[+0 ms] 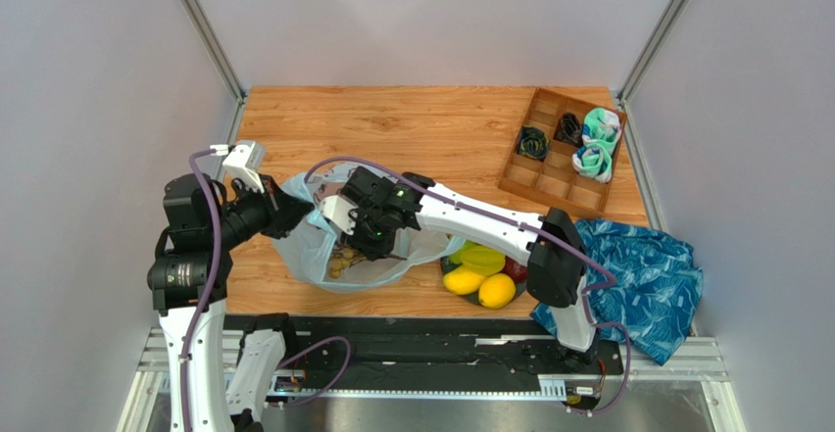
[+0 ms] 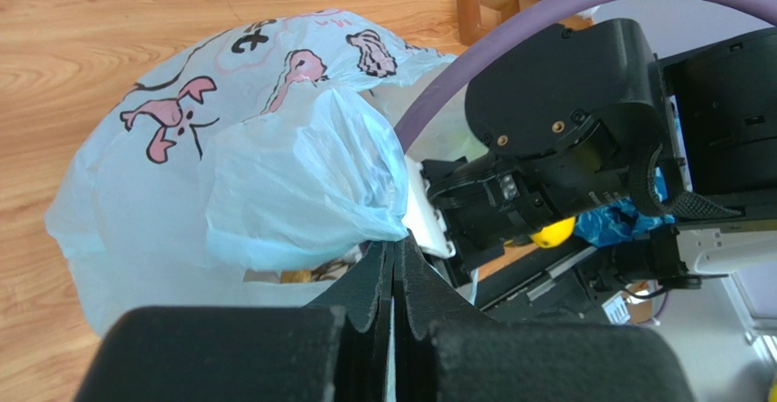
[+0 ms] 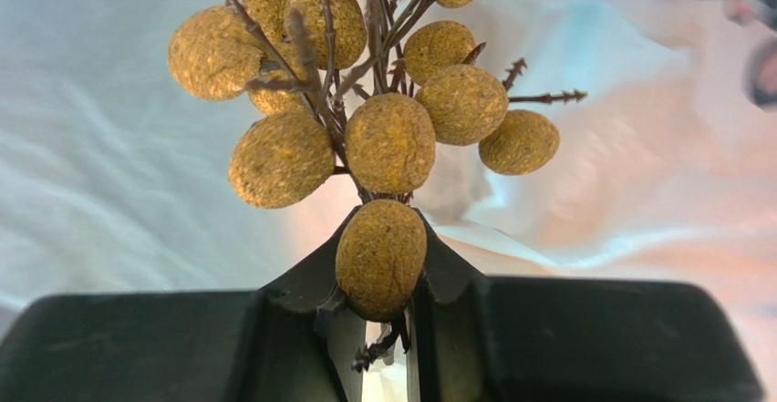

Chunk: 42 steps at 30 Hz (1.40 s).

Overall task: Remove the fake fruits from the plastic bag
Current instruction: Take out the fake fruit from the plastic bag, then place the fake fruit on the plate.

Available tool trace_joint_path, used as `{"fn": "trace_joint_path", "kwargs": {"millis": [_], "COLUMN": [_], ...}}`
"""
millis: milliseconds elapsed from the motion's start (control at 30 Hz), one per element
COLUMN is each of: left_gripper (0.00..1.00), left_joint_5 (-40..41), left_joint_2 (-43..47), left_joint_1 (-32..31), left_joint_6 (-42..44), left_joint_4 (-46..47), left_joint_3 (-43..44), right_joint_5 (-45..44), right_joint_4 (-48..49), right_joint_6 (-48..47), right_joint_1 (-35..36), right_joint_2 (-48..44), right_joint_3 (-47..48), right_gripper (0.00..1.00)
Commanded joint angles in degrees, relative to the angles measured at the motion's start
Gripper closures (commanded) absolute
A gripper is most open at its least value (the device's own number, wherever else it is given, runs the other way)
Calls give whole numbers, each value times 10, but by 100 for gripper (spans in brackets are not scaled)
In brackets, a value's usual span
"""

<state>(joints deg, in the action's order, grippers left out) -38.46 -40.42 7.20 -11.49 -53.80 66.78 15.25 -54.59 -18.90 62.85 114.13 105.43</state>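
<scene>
The plastic bag lies on the wooden table's left front, pale blue-white with a pink cartoon print. My left gripper is shut on a gathered fold of the bag's rim and holds it up. My right gripper reaches into the bag's mouth. It is shut on the stem of a brownish-yellow grape bunch inside the bag. Outside the bag lie other fake fruits: a green-yellow starfruit, yellow lemons and something dark red.
A wooden divided tray with rolled socks stands at the back right. A blue patterned cloth lies at the right front, by the right arm's base. The table's front edge runs just below the bag and the fruits.
</scene>
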Motion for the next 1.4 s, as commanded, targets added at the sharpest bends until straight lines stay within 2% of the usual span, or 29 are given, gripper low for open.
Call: {"fn": "trace_joint_path", "kwargs": {"millis": [0,133,167,233,300,500,600,733,900,1000,1133,1367], "left_gripper": [100,100,100,100,100,100,100,100,100,100,100,100], "left_joint_5": [228,226,230,246,244,194,175,159,146,139,132,133], "left_joint_2": [-20,-20,-20,-21,-24,-39,-47,-55,-62,-64,-66,-67], "left_joint_1": [26,26,27,28,29,29,28,29,28,29,30,30], "left_joint_6": [43,31,26,21,18,7,13,15,20,20,17,18], "left_joint_4": [-10,-6,-6,-7,-4,4,7,24,32,33,39,37], "left_joint_3": [-17,-30,-29,-22,-19,-24,-15,-17,-22,-25,-34,-36], "right_joint_5": [1,-28,-38,-87,-99,-58,-47,-29,-21,-16,39,87], "right_joint_4": [15,-2,-16,-18,-22,-16,-41,-123,-160,-161,-153,-107], "right_joint_6": [-86,-148,-197,-233,-262,-223,-231,-258,-311,-282,-242,-269], "right_joint_1": [-37,-61,-61,-64,-72,-95,-133,-233,-323,-366,-434,-454], "right_joint_2": [-151,-181,-195,-213,-241,-298,-329,-370,-447,-462,-464,-497], "right_joint_3": [-10,-12,-17,-60,-89,-95,-98,-135,-244,-276,-308,-408], "right_gripper": [100,100,100,100,100,100,100,100,100,100,100,100]}}
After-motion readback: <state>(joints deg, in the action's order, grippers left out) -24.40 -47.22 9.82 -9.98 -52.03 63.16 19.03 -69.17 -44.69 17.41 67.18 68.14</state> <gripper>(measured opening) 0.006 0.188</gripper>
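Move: The right gripper, still in the bag's mouth with the longan bunch pinched, has the fruit plate about 24 cm to its right, 2 cm farther out and 11 cm below. The orange lies some 29 cm right and 3 cm back. The bag's middle is about 6 cm ahead, straight in line sideways, 8 cm lower. The left gripper holds the bag's rim, the bag's middle about 6 cm ahead, 8 cm right and 26 cm below. Lift the pinched longan bunch some 13 cm up out of the bag with the right gripper, drifting forward and right, fingertips swinging forward; then sweep right to about 32 cm in all, towards and over the plate's far right side, sinking about 9 cm and turning clockwise. Meanwhile draw the left gripper left, down and slightly forward, keeping its grip on the bag's rim. ##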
